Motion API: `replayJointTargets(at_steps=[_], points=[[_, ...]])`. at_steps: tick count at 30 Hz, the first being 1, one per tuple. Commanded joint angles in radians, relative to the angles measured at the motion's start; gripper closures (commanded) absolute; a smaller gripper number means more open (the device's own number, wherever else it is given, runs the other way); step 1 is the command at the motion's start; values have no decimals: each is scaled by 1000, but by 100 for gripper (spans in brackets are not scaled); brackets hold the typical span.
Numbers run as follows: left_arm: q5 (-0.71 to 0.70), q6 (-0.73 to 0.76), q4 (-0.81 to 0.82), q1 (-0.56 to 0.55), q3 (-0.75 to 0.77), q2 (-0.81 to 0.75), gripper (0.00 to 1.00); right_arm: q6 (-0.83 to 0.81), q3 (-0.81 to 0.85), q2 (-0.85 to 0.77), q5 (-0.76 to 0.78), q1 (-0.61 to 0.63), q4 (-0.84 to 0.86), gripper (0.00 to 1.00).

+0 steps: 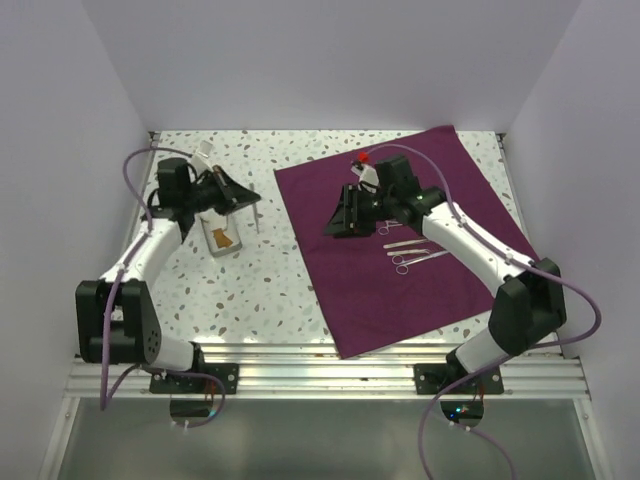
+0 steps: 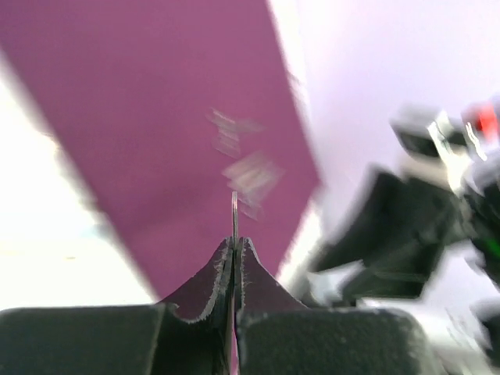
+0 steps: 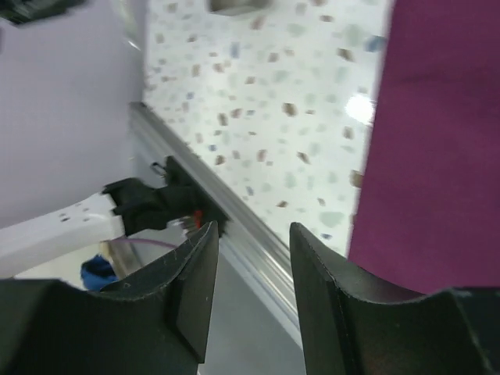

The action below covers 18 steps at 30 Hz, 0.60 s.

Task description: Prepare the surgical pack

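The plum-purple cloth (image 1: 400,240) of the surgical pack lies spread flat on the right half of the table. Several steel scissors-like instruments (image 1: 412,252) rest on it. A small steel tray (image 1: 222,236) with an orange strip (image 1: 224,240) in it stands on the speckled table to the left of the cloth. My left gripper (image 1: 252,201) hovers high above the table, shut on a thin steel instrument (image 2: 234,209) that pokes out past the fingertips (image 2: 234,244). My right gripper (image 1: 338,220) hangs over the cloth's left part, open (image 3: 250,230) with nothing between its fingers.
White walls close in the table on the left, back and right. An aluminium rail (image 1: 330,355) runs along the near edge, and the cloth's front corner reaches it. In the left wrist view the right arm (image 2: 414,234) shows blurred at the right.
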Motion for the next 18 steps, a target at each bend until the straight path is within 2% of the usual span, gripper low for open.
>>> replayJointTargets(at_steps=[1,4,5,10,18], points=[[-199,376,-491,114,157,66,100,-124,50,27,183,-44,-251,54],[-401,447,-584,138,241,178,100,-133,37,41,184,-79,-294,54],[-430,452,-607,147,258,203,100,-132,32,44,182,-88,-294,54],[-542,434,-616,164,337,355,100,-133,18,56,196,-149,-305,54],[-627,440,-634,170,461,478,100,-126,26,99,354,-202,-360,54]])
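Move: My left hand still grips the scalpel; the tray's middle lies about 15 cm to its left, 6 cm ahead and some 20 cm below. In the tray the gauze sits roughly 9 cm ahead and 16 cm left of that hand, the tan packets about 1 cm ahead and 15 cm left. From my empty right hand the upper tweezers are some 21 cm right, 7 ahead and 21 below, with the scissors about 25 cm right and 1 ahead. With the scalpel kept pinched, my left hand sweeps left about 15 cm and a little forward, most of that early, while sinking about 16 cm over the tray, the wrist swinging the fingers to point steeply down and easing to a stop. My right hand, fingers staying half open, backs off rightward some 10 cm and down 8 towards the instruments on the drape, tipping its fingers more downward. ##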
